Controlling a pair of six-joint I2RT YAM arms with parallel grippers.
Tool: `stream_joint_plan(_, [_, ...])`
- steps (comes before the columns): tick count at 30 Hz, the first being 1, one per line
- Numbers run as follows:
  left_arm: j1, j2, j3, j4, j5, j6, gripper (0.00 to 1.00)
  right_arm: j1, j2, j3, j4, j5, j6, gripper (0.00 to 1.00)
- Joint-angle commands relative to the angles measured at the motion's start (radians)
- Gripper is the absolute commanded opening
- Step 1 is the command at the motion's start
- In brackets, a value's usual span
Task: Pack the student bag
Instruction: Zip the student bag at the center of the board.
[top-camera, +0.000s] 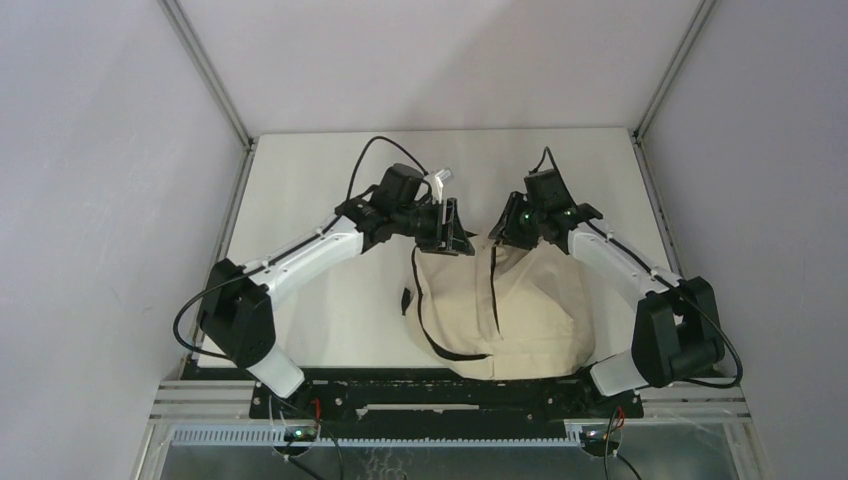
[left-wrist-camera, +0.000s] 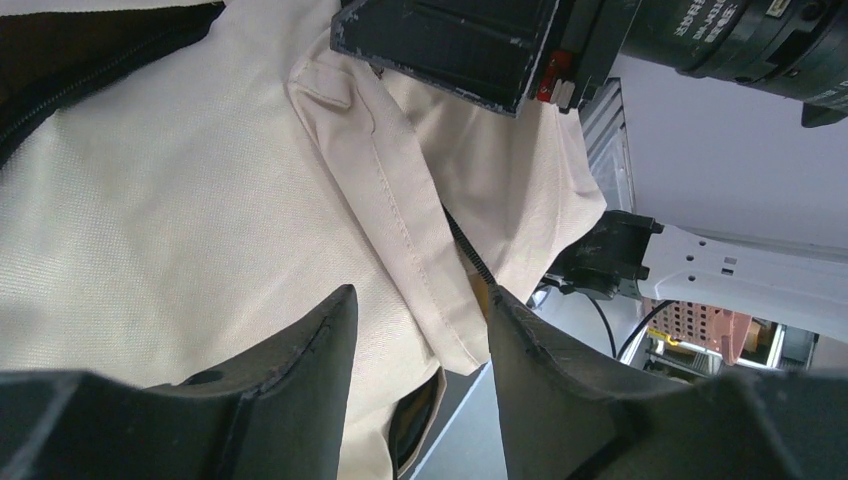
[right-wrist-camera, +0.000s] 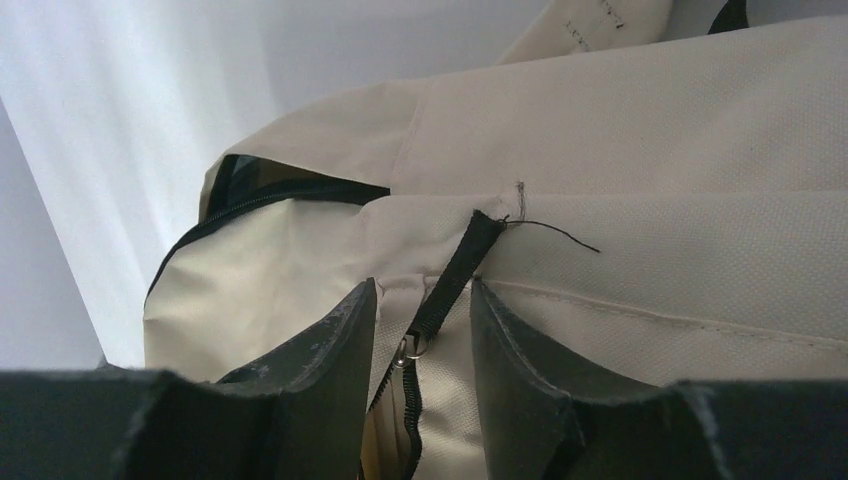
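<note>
The student bag (top-camera: 510, 310), cream canvas with black zippers, lies on the table between the two arms, and its top end points away from the bases. My left gripper (top-camera: 455, 228) is at the bag's top left corner. In the left wrist view it (left-wrist-camera: 421, 291) stands open around a stitched flap (left-wrist-camera: 400, 230) of the bag. My right gripper (top-camera: 510, 225) is near the middle of the top edge. In the right wrist view it (right-wrist-camera: 422, 284) stands open, with the black zipper pull strap (right-wrist-camera: 455, 270) and its ring between the fingers but apart from them. A dark slit (right-wrist-camera: 270, 190) marks the bag's open zipper.
A black strap (top-camera: 425, 320) loops out of the bag's left side onto the white table (top-camera: 310, 200). Grey walls close in the table on the left, right and back. The black rail (top-camera: 430, 390) with the arm bases runs right below the bag.
</note>
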Motion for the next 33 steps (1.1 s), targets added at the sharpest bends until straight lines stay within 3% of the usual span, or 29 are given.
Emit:
stream_joint_plan(1, [0.007, -0.029, -0.017, 0.030, 0.017, -0.009, 0.55, -0.011, 0.022, 0.047, -0.004, 0.061, 0.045, 0.48])
stream_joint_plan(9, [0.008, -0.019, -0.015, 0.024, 0.021, 0.001, 0.55, -0.010, 0.087, 0.047, 0.055, 0.014, 0.091, 0.44])
stream_joint_plan(17, [0.013, -0.022, -0.024, 0.015, 0.015, 0.004, 0.55, -0.007, 0.075, 0.076, 0.099, -0.005, 0.105, 0.01])
stream_joint_plan(33, [0.037, 0.144, 0.075, 0.080, 0.082, -0.050, 0.55, 0.049, -0.089, 0.078, 0.080, -0.012, 0.058, 0.00])
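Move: The black fabric tab at the far end of the student bag's zipper lies just off the right hand's half-open fingertips, about 2 cm ahead, sideways level and 2 cm below. Its zipper pull hangs roughly 1 cm nearer the robot than the tab. The black-edged side opening begins some 7 cm left of the tab and 1 cm farther out. From the left hand the tab is about 6 cm ahead, 8 cm right and 9 cm lower. The right fingers shut on the black tab at the zipper's far end after easing about 2 cm forward and 2 cm down onto it. Keeping the pinch, the hand then draws it up some 6 cm, drifting left and slightly back. Late on, the left hand, still half open, sinks about 4 cm and a little forward towards the bag beside the zipper, its fingers tipping slightly downward. ##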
